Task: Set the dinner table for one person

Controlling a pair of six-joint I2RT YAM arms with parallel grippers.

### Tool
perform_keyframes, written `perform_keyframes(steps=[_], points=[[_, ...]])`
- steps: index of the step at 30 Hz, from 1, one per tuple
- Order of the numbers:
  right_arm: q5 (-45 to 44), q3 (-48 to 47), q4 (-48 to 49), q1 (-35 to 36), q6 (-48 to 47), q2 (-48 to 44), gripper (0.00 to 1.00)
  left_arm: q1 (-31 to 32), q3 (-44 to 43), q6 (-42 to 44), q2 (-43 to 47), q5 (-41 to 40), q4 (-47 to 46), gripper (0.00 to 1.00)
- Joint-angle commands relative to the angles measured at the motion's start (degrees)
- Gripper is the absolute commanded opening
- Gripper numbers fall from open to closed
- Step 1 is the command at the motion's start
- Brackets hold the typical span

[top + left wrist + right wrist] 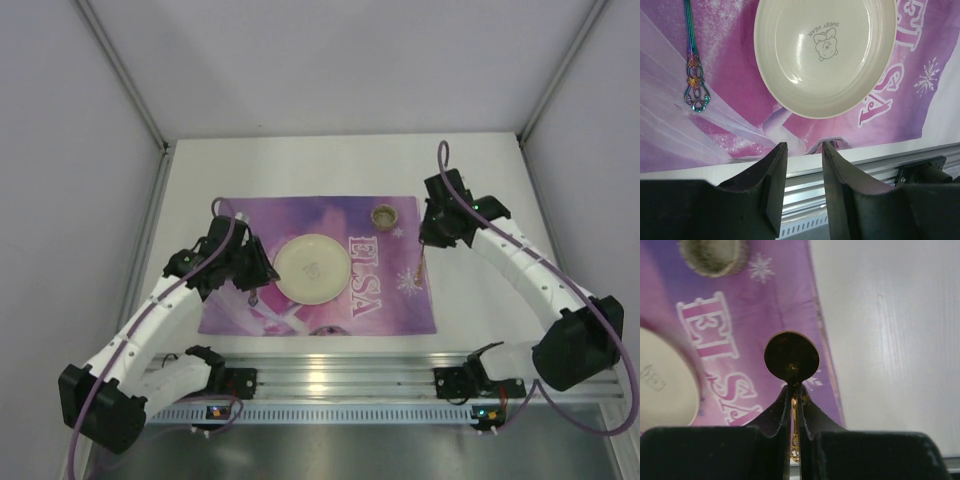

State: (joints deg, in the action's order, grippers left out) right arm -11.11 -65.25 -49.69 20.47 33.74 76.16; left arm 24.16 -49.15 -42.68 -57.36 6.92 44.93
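Note:
The white dinner table (480, 180) carries a purple "ELSA" placemat (380, 300). A cream plate (312, 268) sits at the mat's middle and shows in the left wrist view (825, 50). My right gripper (422, 243) is shut on a gold spoon (417, 272) and holds it above the mat's right edge. In the right wrist view the spoon's bowl (791, 356) sticks out past the gripper (795, 390). My left gripper (254, 292) is open and empty (802, 147), left of the plate. An iridescent utensil handle (694, 75) lies on the mat beside it.
A small round brown cup (384, 214) stands on the mat's far right part and shows in the right wrist view (714, 255). A ribbed silver rail (330, 380) runs along the near edge. Grey walls close in the table's sides and back.

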Motion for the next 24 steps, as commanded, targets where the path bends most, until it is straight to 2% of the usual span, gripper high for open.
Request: perform_keyframes(steps=[1,7,16,24], points=[[0.21,-3.29,-3.84,6.76,3.26,1.95,0.0,0.27,-0.16,-1.97,1.55,-1.03,1.3,0.39],[2.33,-8.04,-1.11,16.88,6.34,13.02,0.0,0.27,-2.09,-2.68,2.34,-2.61,4.02,0.38],[4.35,-10.33,4.42,17.5,6.52,26.04,0.0,0.27,-3.33,-3.82,6.56,-4.28,8.16,0.37],[4.08,-11.74,6.54,17.15,6.25,31.41,0.0,0.27,-3.5,-4.43,9.11,-5.77,11.67,0.38]])
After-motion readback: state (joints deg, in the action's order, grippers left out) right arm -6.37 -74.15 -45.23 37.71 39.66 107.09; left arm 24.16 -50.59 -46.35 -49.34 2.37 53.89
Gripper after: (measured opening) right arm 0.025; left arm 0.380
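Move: The right gripper already holds the spoon by its neck, high over the mat's right edge. The bare mat right of the plate, its next place, lies about 13 cm left, 2 cm back and 14 cm below. The plate's middle is roughly 29 cm left and 1 cm back, the cup 11 cm left and 12 cm ahead, the snowflake 4 cm left and 4 cm back. From the left gripper, that bare mat lies some 24 cm right, 5 cm ahead and 14 cm below. Keep the spoon pinched and swing the right gripper left, past the snowflake, to the strip beside the plate, about 13 cm in all; once most of the way over, lower it nearly 12 cm towards the mat, tipping the fingers more steeply down and turning them slightly counter-clockwise. Meanwhile draw the open left gripper back, left and up, away from the plate. ##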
